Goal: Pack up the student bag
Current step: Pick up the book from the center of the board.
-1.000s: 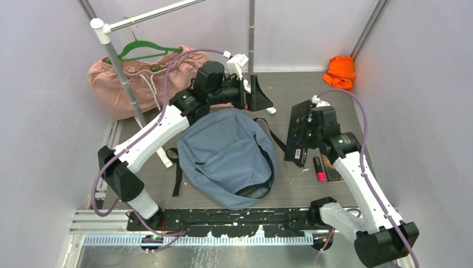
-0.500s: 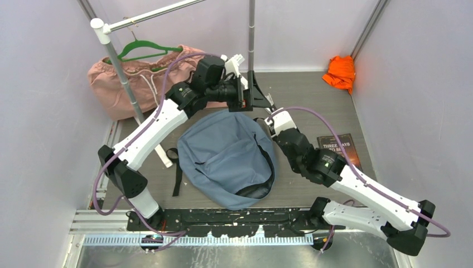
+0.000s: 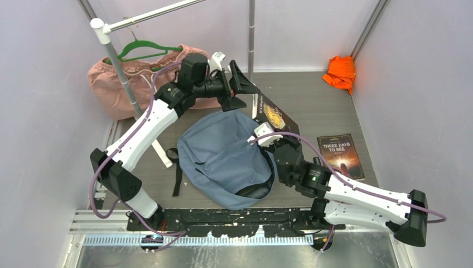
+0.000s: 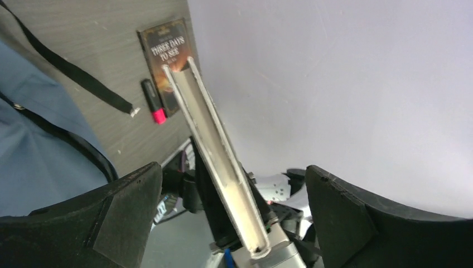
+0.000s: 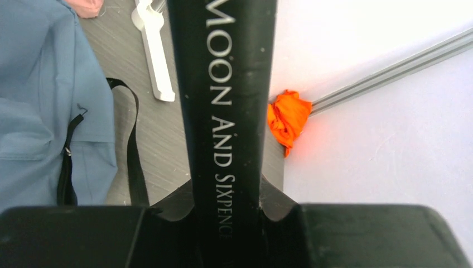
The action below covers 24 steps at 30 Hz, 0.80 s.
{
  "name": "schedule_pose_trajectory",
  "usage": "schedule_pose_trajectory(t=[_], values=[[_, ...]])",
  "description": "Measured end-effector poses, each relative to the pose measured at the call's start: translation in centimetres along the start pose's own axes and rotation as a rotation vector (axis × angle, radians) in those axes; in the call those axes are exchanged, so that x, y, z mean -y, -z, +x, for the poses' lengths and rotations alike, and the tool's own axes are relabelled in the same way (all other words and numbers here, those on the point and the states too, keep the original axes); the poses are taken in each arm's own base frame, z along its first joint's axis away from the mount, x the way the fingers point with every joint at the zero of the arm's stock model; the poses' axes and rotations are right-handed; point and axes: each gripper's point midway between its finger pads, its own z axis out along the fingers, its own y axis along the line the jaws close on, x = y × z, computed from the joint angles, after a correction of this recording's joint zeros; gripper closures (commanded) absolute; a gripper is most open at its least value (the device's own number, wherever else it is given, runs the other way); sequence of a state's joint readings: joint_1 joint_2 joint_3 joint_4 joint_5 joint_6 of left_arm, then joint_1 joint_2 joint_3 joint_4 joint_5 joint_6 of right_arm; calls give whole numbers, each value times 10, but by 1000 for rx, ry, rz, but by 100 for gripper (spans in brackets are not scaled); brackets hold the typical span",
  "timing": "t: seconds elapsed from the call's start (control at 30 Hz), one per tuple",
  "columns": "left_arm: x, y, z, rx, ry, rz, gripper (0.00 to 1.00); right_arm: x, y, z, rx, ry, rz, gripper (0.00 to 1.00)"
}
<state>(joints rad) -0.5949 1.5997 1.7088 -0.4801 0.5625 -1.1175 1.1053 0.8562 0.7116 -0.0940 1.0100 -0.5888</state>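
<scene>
The dusty-blue student bag (image 3: 223, 153) lies flat in the middle of the table, its dark zipper opening at the near right. My right gripper (image 3: 269, 124) is shut on a black book (image 3: 274, 114) with "Moon and Sixpence" on its spine (image 5: 226, 100), holding it over the bag's far right corner. My left gripper (image 3: 240, 89) hangs open just beyond the bag's far edge. In the left wrist view the book's pale page edge (image 4: 215, 156) stands between the wide fingers (image 4: 128, 212) without touching them.
A second book, "Three Days to See" (image 3: 340, 155), lies flat right of the bag, with a pink-capped marker (image 4: 153, 101) beside it. A pink garment (image 3: 134, 84) on a green hanger sits at the far left by a rack pole. An orange cloth (image 3: 340, 71) lies in the far right corner.
My right arm has swung left from the table's right side, carrying the black book over to the bag's far corner and uncovering the second book. The left gripper has drawn back and left slightly.
</scene>
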Motion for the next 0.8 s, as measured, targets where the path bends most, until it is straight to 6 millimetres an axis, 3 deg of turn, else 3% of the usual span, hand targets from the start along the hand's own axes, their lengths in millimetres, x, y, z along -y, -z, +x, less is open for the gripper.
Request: schedule_pose_trajectory(t=[0.2, 0.4, 0.5, 0.63, 0.73, 0.8], values=[[-7, -11, 22, -96, 74, 32, 3, -6, -3, -4, 43, 88, 68, 99], [-14, -22, 30, -157, 107, 40, 10, -11, -6, -4, 48, 170, 112, 99], [-14, -25, 35, -181, 112, 67, 17, -9, -5, -8, 54, 168, 128, 99], [-24, -30, 44, -214, 143, 71, 38, -6, -4, -11, 59, 156, 144, 99], [-28, -32, 48, -227, 156, 65, 68, -7, -4, -12, 56, 166, 150, 99], [-26, -33, 48, -226, 151, 74, 96, -12, -6, -11, 50, 190, 146, 99]])
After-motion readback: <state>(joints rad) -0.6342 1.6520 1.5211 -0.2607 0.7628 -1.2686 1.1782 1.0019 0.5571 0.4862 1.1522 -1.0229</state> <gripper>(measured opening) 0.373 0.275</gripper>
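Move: The black book, already held by the right hand, has its middle about 5 cm back, 9 cm right and 5 cm below the open left hand, and some 5 cm ahead and 2 cm left of the right hand. From the left hand, the backpack lies 21 cm back, 5 cm left and 30 cm lower; the rack foot is 5 cm ahead, 3 cm right and 32 cm lower. Left hand sinks about 5 cm, drawing right and back, closing around the book's edge while right keeps hold. ##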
